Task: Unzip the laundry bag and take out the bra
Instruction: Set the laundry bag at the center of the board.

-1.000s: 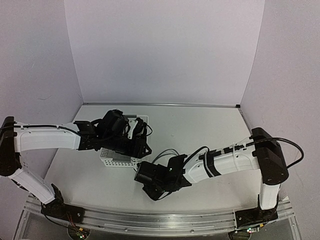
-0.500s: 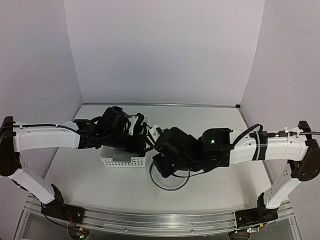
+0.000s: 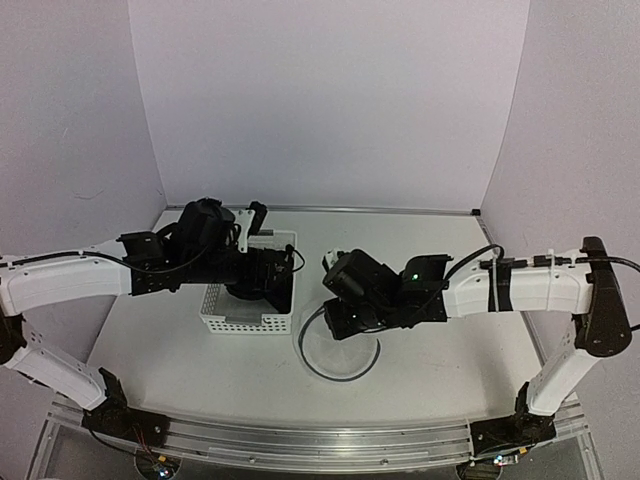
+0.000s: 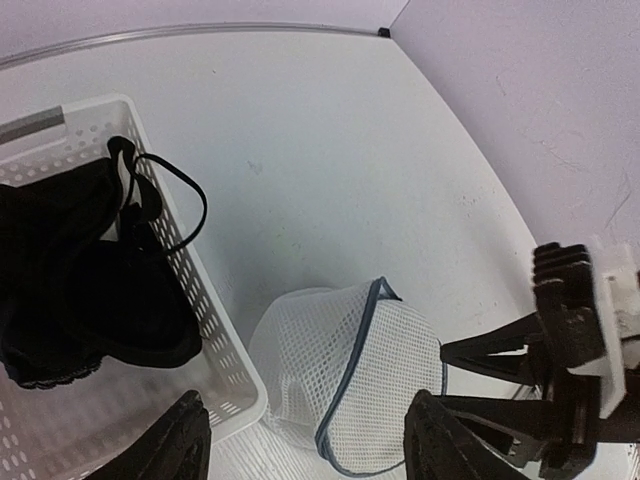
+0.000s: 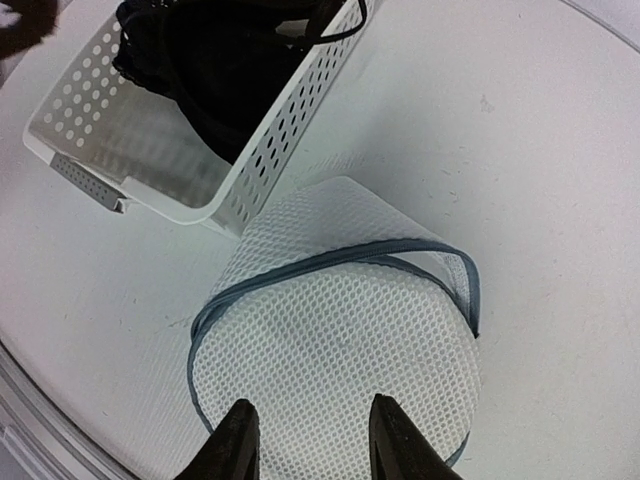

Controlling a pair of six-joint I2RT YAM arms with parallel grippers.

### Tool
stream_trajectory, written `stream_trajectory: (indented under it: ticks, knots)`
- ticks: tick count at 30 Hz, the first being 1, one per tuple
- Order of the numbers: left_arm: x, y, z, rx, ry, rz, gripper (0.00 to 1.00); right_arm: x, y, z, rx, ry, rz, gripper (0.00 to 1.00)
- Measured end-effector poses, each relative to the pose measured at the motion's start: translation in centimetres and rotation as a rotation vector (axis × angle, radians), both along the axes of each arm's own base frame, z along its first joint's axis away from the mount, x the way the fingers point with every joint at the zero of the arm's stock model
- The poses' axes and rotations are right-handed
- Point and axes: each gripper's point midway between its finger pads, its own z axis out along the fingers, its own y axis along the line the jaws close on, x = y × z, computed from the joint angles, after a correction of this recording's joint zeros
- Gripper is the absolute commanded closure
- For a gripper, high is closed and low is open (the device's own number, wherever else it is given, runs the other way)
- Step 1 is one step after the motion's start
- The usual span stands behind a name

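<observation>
The laundry bag [image 3: 338, 352], white mesh with a thin dark rim, lies on the table just right of the basket; it also shows in the left wrist view [image 4: 350, 385] and the right wrist view [image 5: 340, 350]. Its zip edge gapes along the far side and nothing dark shows inside. The bra [image 4: 90, 290], black with thin straps, lies in the white basket [image 4: 225, 330], also seen from the right wrist [image 5: 220, 60]. My left gripper [image 4: 310, 440] hangs open above the basket's near right corner [image 3: 270, 285]. My right gripper [image 5: 315, 435] stands open just over the bag [image 3: 335, 315], holding nothing.
The white perforated basket [image 3: 215, 320] stands left of centre, its rim [image 5: 280, 150] almost touching the bag. A metal strip [image 3: 320, 209] edges the table's far side below the lilac walls. The right arm's black fingers [image 4: 560, 380] reach in beside the bag.
My right arm swung from the table's front up and back, and its gripper now hovers over the bag, jaws wider. The left gripper drew back and left over the basket.
</observation>
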Motion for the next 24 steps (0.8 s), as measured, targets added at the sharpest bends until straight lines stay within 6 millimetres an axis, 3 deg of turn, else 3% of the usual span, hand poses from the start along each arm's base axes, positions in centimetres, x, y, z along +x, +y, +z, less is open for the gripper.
stream_trajectory:
  ticks: [7,13,24]
  knots:
    - [0.5,1.7,2.5,-0.009,-0.08,0.063,0.33,2.5,1.4,-2.5,0.053,0.058,-0.05,0.63]
    - [0.4,2.7,2.3,0.012,-0.087,0.089,0.33,3.6,2.5,-5.8,0.042,0.109,-0.068,0.63]
    - [0.3,3.6,1.6,0.035,-0.084,0.105,0.33,4.3,1.3,-10.0,0.005,0.165,-0.127,0.65]
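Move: The laundry bag lies folded down on the board, its middle about 4 cm ahead of the right hand, 1 cm to its left and some 11 cm below. The white basket stands farther out, about 17 cm ahead of that hand and 21 cm to its left, 9 cm down, with the bra in it some 15 cm ahead and 18 cm left. From the left hand the bag is roughly 11 cm to the right, 2 cm back and 19 cm below. The laundry bag's zippered edge is what the right hand comes down to: it sinks about 10 cm while reaching some 4 cm forward, most of the reach early, fingers tipping about 10 degrees steeper and staying partly open just short of the blue zipper band. The open left hand backs off some 4 cm to the left, lifting slightly. ##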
